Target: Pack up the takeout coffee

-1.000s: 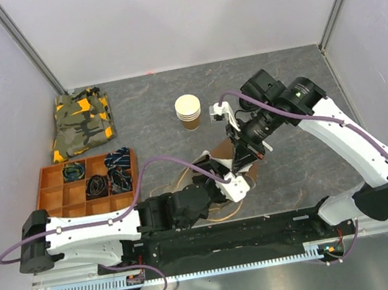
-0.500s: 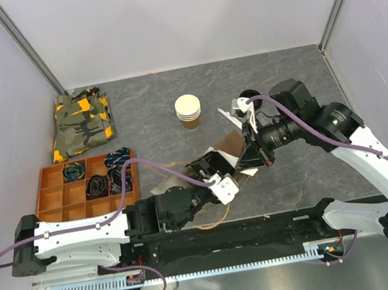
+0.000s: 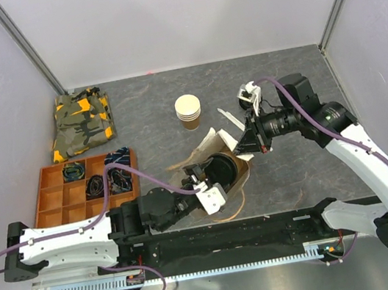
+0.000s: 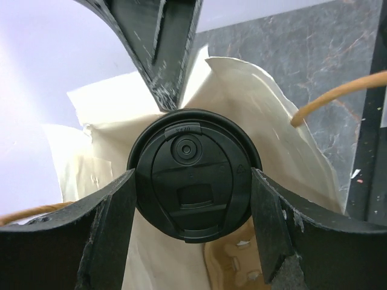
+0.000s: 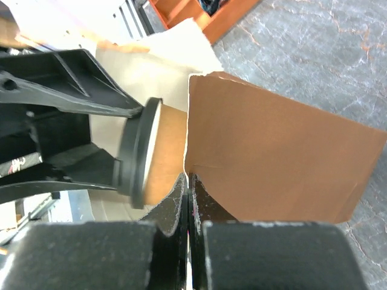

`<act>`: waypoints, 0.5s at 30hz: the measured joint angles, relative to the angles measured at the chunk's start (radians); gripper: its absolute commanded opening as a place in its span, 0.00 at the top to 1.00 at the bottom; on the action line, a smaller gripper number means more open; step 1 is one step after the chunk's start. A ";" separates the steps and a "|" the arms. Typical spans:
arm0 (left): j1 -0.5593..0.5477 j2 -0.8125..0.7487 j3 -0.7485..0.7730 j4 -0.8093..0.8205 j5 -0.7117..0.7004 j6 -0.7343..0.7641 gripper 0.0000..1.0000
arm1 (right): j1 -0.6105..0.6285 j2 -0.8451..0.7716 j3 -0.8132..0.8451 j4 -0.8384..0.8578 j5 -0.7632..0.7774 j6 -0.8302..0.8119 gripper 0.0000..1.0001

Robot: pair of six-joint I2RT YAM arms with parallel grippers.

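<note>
The takeout coffee (image 4: 193, 172), a brown paper cup under a round black lid, lies on its side in the mouth of a brown paper bag (image 5: 272, 163) with a white inside (image 4: 254, 103). My left gripper (image 4: 193, 181) is shut on the cup, one finger on each side of the lid. In the top view the lid (image 3: 220, 167) faces the left gripper (image 3: 213, 180) at the bag's opening (image 3: 212, 142). My right gripper (image 5: 188, 181) is shut on the bag's upper edge, just beside the cup's wall (image 5: 168, 151), and holds that edge up (image 3: 251, 143).
A stack of nested cream-rimmed cups (image 3: 188, 111) stands behind the bag. An orange compartment tray (image 3: 53, 191) with dark items lies at the left, with a camouflage cloth (image 3: 81, 123) beyond it. The bag's cord handle (image 3: 229, 210) trails toward the near edge.
My right gripper has pulled the bag's edge toward the far wall, widening the mouth. My left arm has drawn back to the left, and the cup's black lid now shows in the opening.
</note>
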 measured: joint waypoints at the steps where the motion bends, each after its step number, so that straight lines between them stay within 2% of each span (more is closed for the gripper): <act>1: 0.000 -0.003 0.000 -0.001 0.007 -0.005 0.83 | 0.004 -0.005 -0.015 0.008 0.005 -0.003 1.00; 11: 0.007 0.055 -0.112 0.052 0.013 -0.023 0.86 | 0.058 -0.253 -0.176 0.048 0.093 -0.032 1.00; 15: 0.007 0.097 -0.117 0.063 0.006 -0.023 0.86 | 0.058 -0.304 -0.195 0.041 0.127 -0.059 1.00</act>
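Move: The left gripper holds the lidded cup by its lid in the bag mouth. The carrier in the bag lies about 18 cm below that hand and 3 cm to its right; the pinched bag rim is some 8 cm right and 4 cm ahead, near hand height, and the cup stack about 25 cm ahead, 5 cm left. From the right gripper, shut on that rim, the carrier is roughly 4 cm back, 5 cm left and 19 cm down. Lower the left gripper about 7 cm, almost straight down into the bag towards the carrier, keeping its grip on the cup's lid and tipping the fingers down a little. Meanwhile keep the right gripper pinched on the bag rim and draw that rim back about 4 cm and somewhat to the right, rolling the wrist some 10 degrees. ##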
